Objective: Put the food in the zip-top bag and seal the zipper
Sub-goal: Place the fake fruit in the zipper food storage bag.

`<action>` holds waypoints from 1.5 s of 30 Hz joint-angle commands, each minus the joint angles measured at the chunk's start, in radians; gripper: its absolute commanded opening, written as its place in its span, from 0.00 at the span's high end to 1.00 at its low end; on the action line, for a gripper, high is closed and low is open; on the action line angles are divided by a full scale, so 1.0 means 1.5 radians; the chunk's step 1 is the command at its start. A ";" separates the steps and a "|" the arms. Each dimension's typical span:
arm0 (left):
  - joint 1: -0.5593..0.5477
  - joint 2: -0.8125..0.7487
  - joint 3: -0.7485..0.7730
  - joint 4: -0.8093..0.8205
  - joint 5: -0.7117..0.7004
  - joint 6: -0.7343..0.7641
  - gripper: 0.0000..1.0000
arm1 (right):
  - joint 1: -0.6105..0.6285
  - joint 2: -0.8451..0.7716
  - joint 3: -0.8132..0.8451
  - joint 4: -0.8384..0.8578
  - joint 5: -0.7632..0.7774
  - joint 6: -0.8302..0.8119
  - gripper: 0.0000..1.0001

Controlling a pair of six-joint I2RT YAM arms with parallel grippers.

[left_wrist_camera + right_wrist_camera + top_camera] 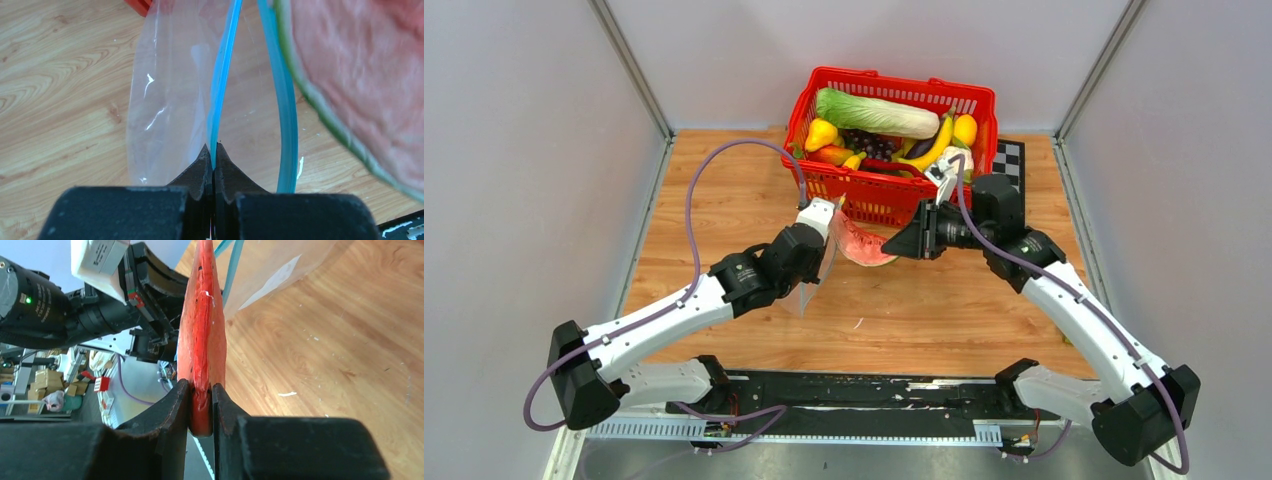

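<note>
My left gripper is shut on one side of the teal zipper, so the clear zip-top bag hangs with its mouth open. The other zipper side bows away to the right. My right gripper is shut on a red watermelon slice, held edge-on right at the bag's mouth. In the top view the left gripper and right gripper face each other. The slice is between them and the bag hangs below the left one. The slice's green rind is beside the open zipper.
A red basket stands just behind both grippers, holding a long cabbage, a banana, yellow fruits and other toy produce. A checkerboard card lies to its right. Grey walls enclose the wooden table.
</note>
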 commanded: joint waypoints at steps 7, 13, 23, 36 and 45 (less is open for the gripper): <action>0.000 0.008 0.016 0.041 0.018 0.009 1.00 | 0.057 0.026 0.013 -0.025 -0.031 0.013 1.00; 0.000 -0.007 0.008 0.042 0.019 0.014 1.00 | 0.058 0.049 0.029 -0.120 0.092 -0.006 1.00; 0.000 0.001 0.004 0.070 0.082 0.021 0.99 | 0.084 0.069 0.028 -0.067 0.193 0.063 1.00; 0.000 0.014 0.029 0.076 0.142 -0.096 1.00 | 0.244 0.140 0.081 0.007 0.540 0.154 1.00; 0.000 -0.006 0.053 0.074 0.139 -0.157 1.00 | 0.301 0.188 0.119 0.069 0.636 0.161 1.00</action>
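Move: The right hand still holds the watermelon slice, whose middle is about 5 cm to its left, 1 cm ahead and 2 cm lower. The bag mouth lies roughly 11 cm to its left, 3 cm ahead and 7 cm lower; the red basket is some 25 cm straight ahead and 17 cm down. From the left hand, shut on one zipper strip, the slice lies about 9 cm right, 6 cm ahead and 5 cm up, the mouth 3 cm right and 7 cm ahead. Down about 6 cm with a slight dip back, then left and forward some 6 cm each, the right hand feeds the watermelon slice between the blue zipper strips, swinging about 25 degrees clockwise and rolling its left side down, grip kept. The left hand keeps its pinch on the strip and draws it to the right towards the slice, slowly, then faster, rolling its left side down a little. ##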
